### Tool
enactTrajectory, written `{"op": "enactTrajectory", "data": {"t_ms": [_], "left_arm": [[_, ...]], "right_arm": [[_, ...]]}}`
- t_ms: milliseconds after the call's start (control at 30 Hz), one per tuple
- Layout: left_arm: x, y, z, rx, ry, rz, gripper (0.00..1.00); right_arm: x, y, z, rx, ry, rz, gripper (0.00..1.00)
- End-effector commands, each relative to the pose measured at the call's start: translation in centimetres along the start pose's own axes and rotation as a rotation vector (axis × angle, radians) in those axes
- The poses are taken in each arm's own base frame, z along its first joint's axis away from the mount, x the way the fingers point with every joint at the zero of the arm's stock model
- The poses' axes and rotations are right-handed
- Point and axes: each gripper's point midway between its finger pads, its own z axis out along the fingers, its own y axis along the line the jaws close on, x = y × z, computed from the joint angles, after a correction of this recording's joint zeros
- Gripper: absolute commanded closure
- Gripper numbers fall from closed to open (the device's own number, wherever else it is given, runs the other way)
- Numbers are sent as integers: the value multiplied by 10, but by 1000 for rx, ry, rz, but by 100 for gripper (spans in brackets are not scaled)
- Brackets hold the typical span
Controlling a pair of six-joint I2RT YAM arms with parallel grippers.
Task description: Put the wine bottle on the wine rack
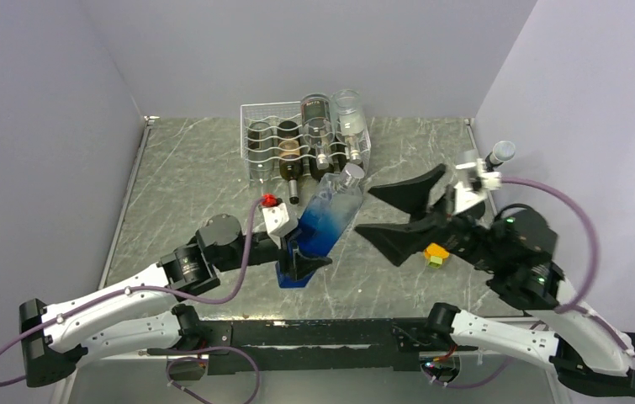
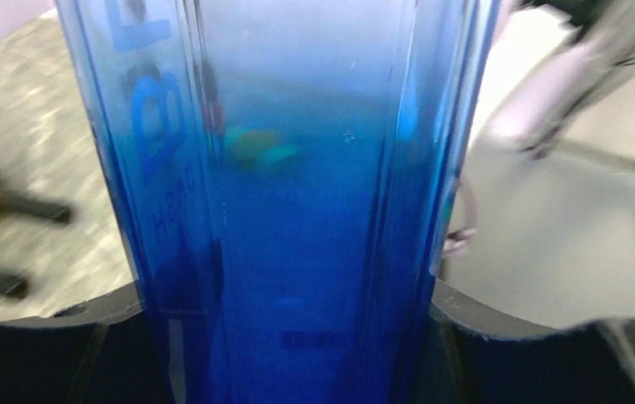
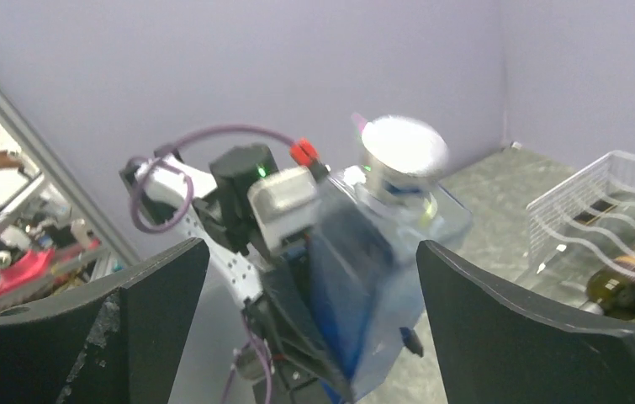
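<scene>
The wine bottle [image 1: 326, 220] is blue glass fading to clear, with a silver cap. It leans up and away, its neck close to the front of the wine rack [image 1: 255, 135]. My left gripper [image 1: 301, 261] is shut on the bottle's lower body, which fills the left wrist view [image 2: 297, 210] between the dark fingers [image 2: 507, 345]. My right gripper [image 1: 364, 210] stands wide open just right of the bottle, touching nothing. Its wrist view shows the bottle [image 3: 381, 252] and cap [image 3: 402, 156] between its spread fingers [image 3: 499, 328], with the white wire rack [image 3: 600, 194] at the right.
The rack holds dark bottles [image 1: 290, 160] and a clear one [image 1: 350, 118] lying in its right-hand cradles. A small yellow-green block [image 1: 436, 255] lies on the marbled table by the right arm. Purple walls close in the back and both sides.
</scene>
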Motion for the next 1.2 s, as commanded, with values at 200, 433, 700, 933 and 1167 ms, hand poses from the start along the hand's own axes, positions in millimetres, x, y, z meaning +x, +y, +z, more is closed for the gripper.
{"op": "enactTrajectory", "data": {"t_ms": [200,433,700,933,1167], "left_arm": [[-18,72,-21,-319,93,476,99],[-32,94,-33,-409,90,778,99],[-3,116,-36,-361,361,1063,99],[-9,129,-37,-409,375,1261,99],[1,137,-45,-452,374,1439,99]], "right_arm": [[-41,-13,-24,185,29,-4,1],[9,-28,-16,237,261,-6,2],[44,-58,-7,363,424,-62,0],[97,-75,-8,373,612,-59,0],[163,-83,-6,288,782,-25,0]]}}
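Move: The left hand holds the blue bottle by its lower half, its middle about 3 cm ahead, 2 cm right and 3 cm above the hand point. The wine rack lies roughly 40 cm ahead and some 22 cm lower, a brown bottle in it about 35 ahead, 2 left and 24 below. From the open right hand, the blue bottle's middle is about 13 cm left, 2 ahead and 11 lower. Forward and down, about 11 cm each, and some 7 cm left, the left hand carries the blue bottle while turning it roughly 80 degrees, swinging the neck over to the right and back. The open right hand first rises away to the right, then comes down some 20 cm, forward and back left, tipping its fingers downward over the bottle's neck end without closing. ##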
